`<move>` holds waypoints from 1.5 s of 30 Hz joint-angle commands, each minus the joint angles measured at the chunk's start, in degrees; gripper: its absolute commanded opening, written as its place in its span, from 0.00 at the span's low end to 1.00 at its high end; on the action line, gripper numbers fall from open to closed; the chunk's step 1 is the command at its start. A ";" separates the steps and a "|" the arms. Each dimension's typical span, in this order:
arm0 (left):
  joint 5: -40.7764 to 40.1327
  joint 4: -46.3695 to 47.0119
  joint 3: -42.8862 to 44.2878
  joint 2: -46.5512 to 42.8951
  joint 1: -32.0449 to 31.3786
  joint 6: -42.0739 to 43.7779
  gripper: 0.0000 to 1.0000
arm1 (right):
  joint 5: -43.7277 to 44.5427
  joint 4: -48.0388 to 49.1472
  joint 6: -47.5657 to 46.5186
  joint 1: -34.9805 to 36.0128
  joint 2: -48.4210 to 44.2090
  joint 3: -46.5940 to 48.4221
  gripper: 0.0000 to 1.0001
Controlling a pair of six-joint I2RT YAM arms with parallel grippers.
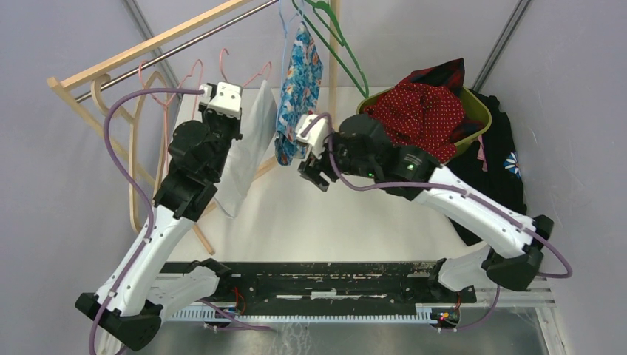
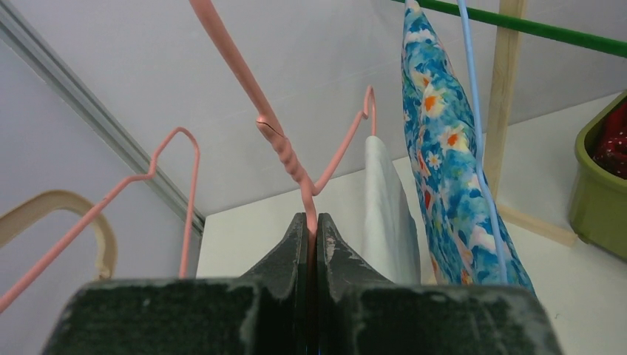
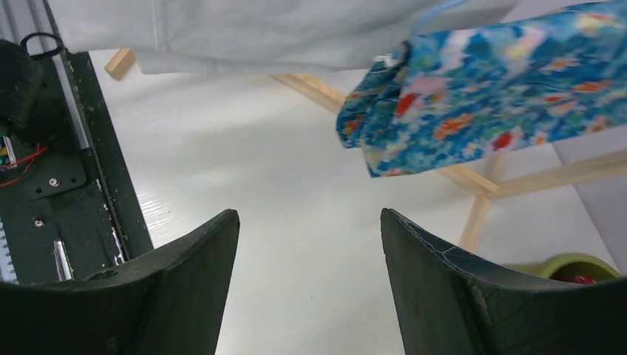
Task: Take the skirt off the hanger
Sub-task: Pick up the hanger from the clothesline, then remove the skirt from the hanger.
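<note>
A pale white skirt (image 1: 248, 148) hangs from a pink wire hanger (image 2: 285, 151) in front of the left arm. My left gripper (image 2: 311, 218) is shut on that hanger's twisted neck, and in the top view the left gripper (image 1: 209, 90) sits just left of the skirt's top. The skirt (image 2: 384, 214) drops right of the fingers. My right gripper (image 1: 314, 176) is open and holds nothing, right of the skirt's middle. In the right wrist view the right gripper (image 3: 309, 216) faces bare tabletop, with the skirt (image 3: 244, 29) across the top edge.
A blue floral garment (image 1: 299, 81) on a light blue hanger hangs between the arms, close to the right wrist. The wooden rack (image 1: 148, 44) carries more hangers at left and a green hanger (image 1: 340, 44). A green tub (image 1: 473, 118) of red cloth and a black garment (image 1: 503, 163) lie at right.
</note>
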 commanded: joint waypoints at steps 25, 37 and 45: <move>1.33 7.72 7.00 2.52 -0.15 -3.83 0.03 | 5.95 32.50 7.49 16.73 23.73 3.14 0.76; 2.06 7.54 5.94 2.29 -0.53 -4.45 0.03 | 11.98 32.26 7.26 20.55 23.96 3.95 0.76; 2.09 7.17 5.88 2.52 -0.74 -4.67 0.03 | 11.47 30.20 7.99 21.24 25.73 6.81 0.76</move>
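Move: To the right hand's left by about 18 cm, some 6 cm ahead and 6 cm lower, hangs the white skirt. The pink hanger that carries it is about 15 cm ahead, 20 cm left and 8 cm higher; the floral garment is about 18 cm ahead and 3 cm left, level with the hand. From the left hand the skirt is some 5 cm right, 3 cm back and 15 cm below, with the floral garment 16 cm right, 2 cm ahead and 8 cm lower. Sweeping some 19 cm left past the floral garment's lower end, the open right hand also sinks about 7 cm and draws back 5 cm, reaching the white skirt's near, lower part, then stays there, its left side tipped up about 10 degrees. The left hand keeps its pinch on the pink hanger, bobs up and down by a couple of centimetres, then lifts it to about 3 cm above where it began. ##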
